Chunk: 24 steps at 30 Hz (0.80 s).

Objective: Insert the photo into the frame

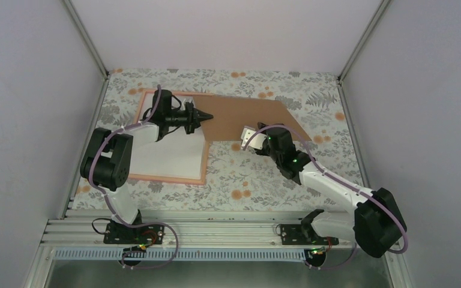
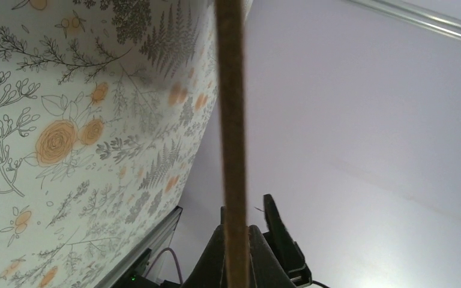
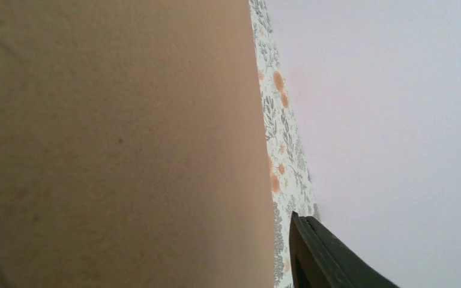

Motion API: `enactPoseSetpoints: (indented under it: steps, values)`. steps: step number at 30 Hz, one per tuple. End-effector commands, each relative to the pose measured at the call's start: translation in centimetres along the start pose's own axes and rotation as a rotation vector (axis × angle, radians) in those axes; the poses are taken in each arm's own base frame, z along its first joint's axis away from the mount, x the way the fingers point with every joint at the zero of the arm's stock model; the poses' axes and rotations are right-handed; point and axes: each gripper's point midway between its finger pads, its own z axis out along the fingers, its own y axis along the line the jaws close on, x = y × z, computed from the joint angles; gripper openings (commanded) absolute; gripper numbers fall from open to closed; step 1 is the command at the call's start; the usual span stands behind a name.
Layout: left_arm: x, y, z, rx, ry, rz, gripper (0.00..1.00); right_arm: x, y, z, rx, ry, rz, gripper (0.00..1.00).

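The pink-orange frame lies flat at the left with a white sheet inside it. The photo, a brown board, stretches from the frame's upper right corner towards the middle. My left gripper is shut on the board's left edge, and in the left wrist view the board runs edge-on between the fingers. My right gripper is at the board's near edge, beside a small pale piece. In the right wrist view the board fills the left side, and one dark finger stands apart from it.
A floral cloth covers the table. Pale walls close in the back and both sides. A metal rail with both arm bases runs along the near edge.
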Motion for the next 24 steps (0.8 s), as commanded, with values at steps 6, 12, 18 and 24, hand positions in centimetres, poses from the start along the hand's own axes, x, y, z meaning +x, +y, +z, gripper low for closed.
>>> enactPoseSetpoints:
  steps: [6, 12, 18, 24]
  values:
    - [0.8, -1.4, 0.1, 0.031, 0.056, 0.093, 0.09, -1.9, -2.3, 0.1, 0.061, -0.038, 0.026, 0.08]
    - [-0.6, -2.9, -0.7, -0.008, -0.002, 0.246, 0.49, -2.4, -4.2, -0.9, 0.022, -0.039, 0.125, 0.04]
    - [-3.4, -4.8, -3.1, -0.099, -0.144, 0.45, 1.0, -3.1, -9.1, -3.0, -0.01, -0.097, 0.348, 0.04]
    - [-6.2, -8.7, -7.1, -0.19, -0.303, 0.675, 1.0, -3.7, -13.9, -6.3, -0.068, -0.202, 0.625, 0.04]
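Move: Between the two hands hangs the brown board, its near edge between the right hand's half-open fingers; its middle is about 3 cm ahead of that hand, 4 cm to its left and some 2 cm lower. The pink frame, with the white sheet in it, lies about 31 cm to the right hand's left, 2 cm nearer the base and 16 cm below. From the left hand, still pinching the board's left edge, the board's middle is about 16 cm to its right, level with it forward and back and 3 cm lower. Closing on the board's near edge, the right hand pinches it, then lifts it about 8 cm while easing a little forward and left and tilting. Once it has hold, the left hand opens wide, lets go of the left edge and draws off forward and up, some 6 cm each way, and a little left, its wrist turning about 30 degrees. ##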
